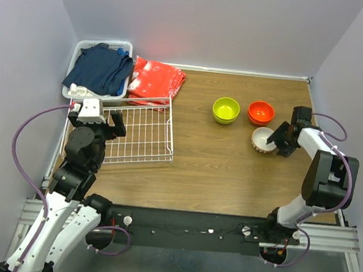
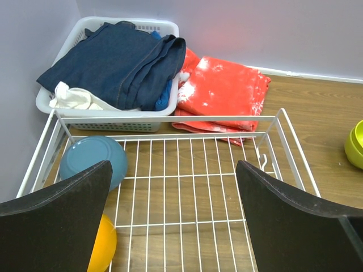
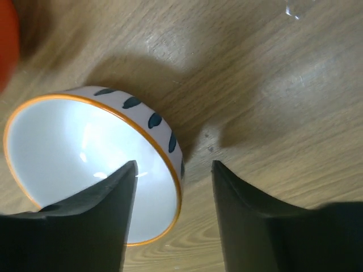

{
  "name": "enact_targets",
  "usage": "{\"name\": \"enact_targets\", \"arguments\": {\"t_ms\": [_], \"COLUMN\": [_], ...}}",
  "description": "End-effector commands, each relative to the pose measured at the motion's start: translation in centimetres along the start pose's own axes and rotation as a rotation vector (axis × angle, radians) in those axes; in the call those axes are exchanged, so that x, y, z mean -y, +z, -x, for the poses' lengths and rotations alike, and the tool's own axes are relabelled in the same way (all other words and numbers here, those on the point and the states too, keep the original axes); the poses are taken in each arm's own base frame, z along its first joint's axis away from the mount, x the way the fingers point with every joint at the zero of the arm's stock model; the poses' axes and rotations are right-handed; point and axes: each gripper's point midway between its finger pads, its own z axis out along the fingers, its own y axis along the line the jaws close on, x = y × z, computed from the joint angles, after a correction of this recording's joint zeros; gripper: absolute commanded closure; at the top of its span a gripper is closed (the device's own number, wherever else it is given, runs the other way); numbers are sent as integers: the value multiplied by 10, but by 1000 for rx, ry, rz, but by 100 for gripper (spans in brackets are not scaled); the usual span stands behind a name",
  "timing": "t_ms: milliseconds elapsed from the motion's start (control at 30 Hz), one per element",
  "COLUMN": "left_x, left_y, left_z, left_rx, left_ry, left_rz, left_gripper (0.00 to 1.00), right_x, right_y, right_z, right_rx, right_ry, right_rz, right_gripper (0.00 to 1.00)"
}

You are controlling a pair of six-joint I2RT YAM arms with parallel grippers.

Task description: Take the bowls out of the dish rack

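Observation:
The white wire dish rack (image 1: 144,132) lies at the left of the table. In the left wrist view a blue bowl (image 2: 93,158), upside down, and a yellow-orange bowl (image 2: 105,246) rest in the rack's (image 2: 170,119) left end. My left gripper (image 2: 173,221) hovers open over the rack floor, holding nothing. On the table's right stand a lime green bowl (image 1: 226,109), a red-orange bowl (image 1: 261,111) and a white bowl (image 1: 263,140). The white bowl (image 3: 74,136) has an orange rim and blue marks. My right gripper (image 3: 174,167) straddles its rim, open, one finger inside and one outside.
A white plastic basket (image 2: 102,123) of dark blue clothes sits behind the rack at the back left. A folded red-orange cloth (image 2: 224,90) lies beside it against the rack's far side. Purple walls close in the left and right.

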Motion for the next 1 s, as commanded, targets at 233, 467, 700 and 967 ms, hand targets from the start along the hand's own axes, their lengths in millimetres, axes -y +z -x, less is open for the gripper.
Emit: {"name": "enact_targets", "arguments": {"t_ms": [233,467,700,967], "left_x": [7,7,-14,-61], "left_y": [14,33,45,45], "left_z": [-19,-43,-81,-117], "left_rx": [-68,-191,-447,-608], "left_ry": [33,83,206,256], "left_rz": [-5,40,203,406], "left_gripper": [1,1,1,1], "right_x": [-37,-67,-96,-135], "right_y": [-108,-130,-108,-110], "right_z": [50,41,-8,-59], "right_rx": [343,435,293,258], "right_ry": [-2,-84,-148,-368], "right_rz": [253,509,711,720], "right_gripper": [0,0,0,0]}}
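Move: The white bowl stands right at the half-open right hand, its right wall between the fingers, middle about 5 cm to the left and 2 cm lower. The orange bowls are some 12 cm ahead and 6 left of that hand, the green bowls 12 ahead and 21 left. From the left hand, the blue bowl in the rack lies about 7 cm ahead, 14 left and 25 below; the yellow bowl about 2 cm back, 15 left, equally low. The right fingers come free of the white bowl's right wall, opening fully as the hand lifts straight up about 15 cm; then it sinks back some 7 cm while swinging about 11 cm left across the bowl, fingers tilting up towards forward. The empty, open left hand drops about 11 cm and goes a little forward towards the blue bowl, tipping its fingers down some 30 degrees. ##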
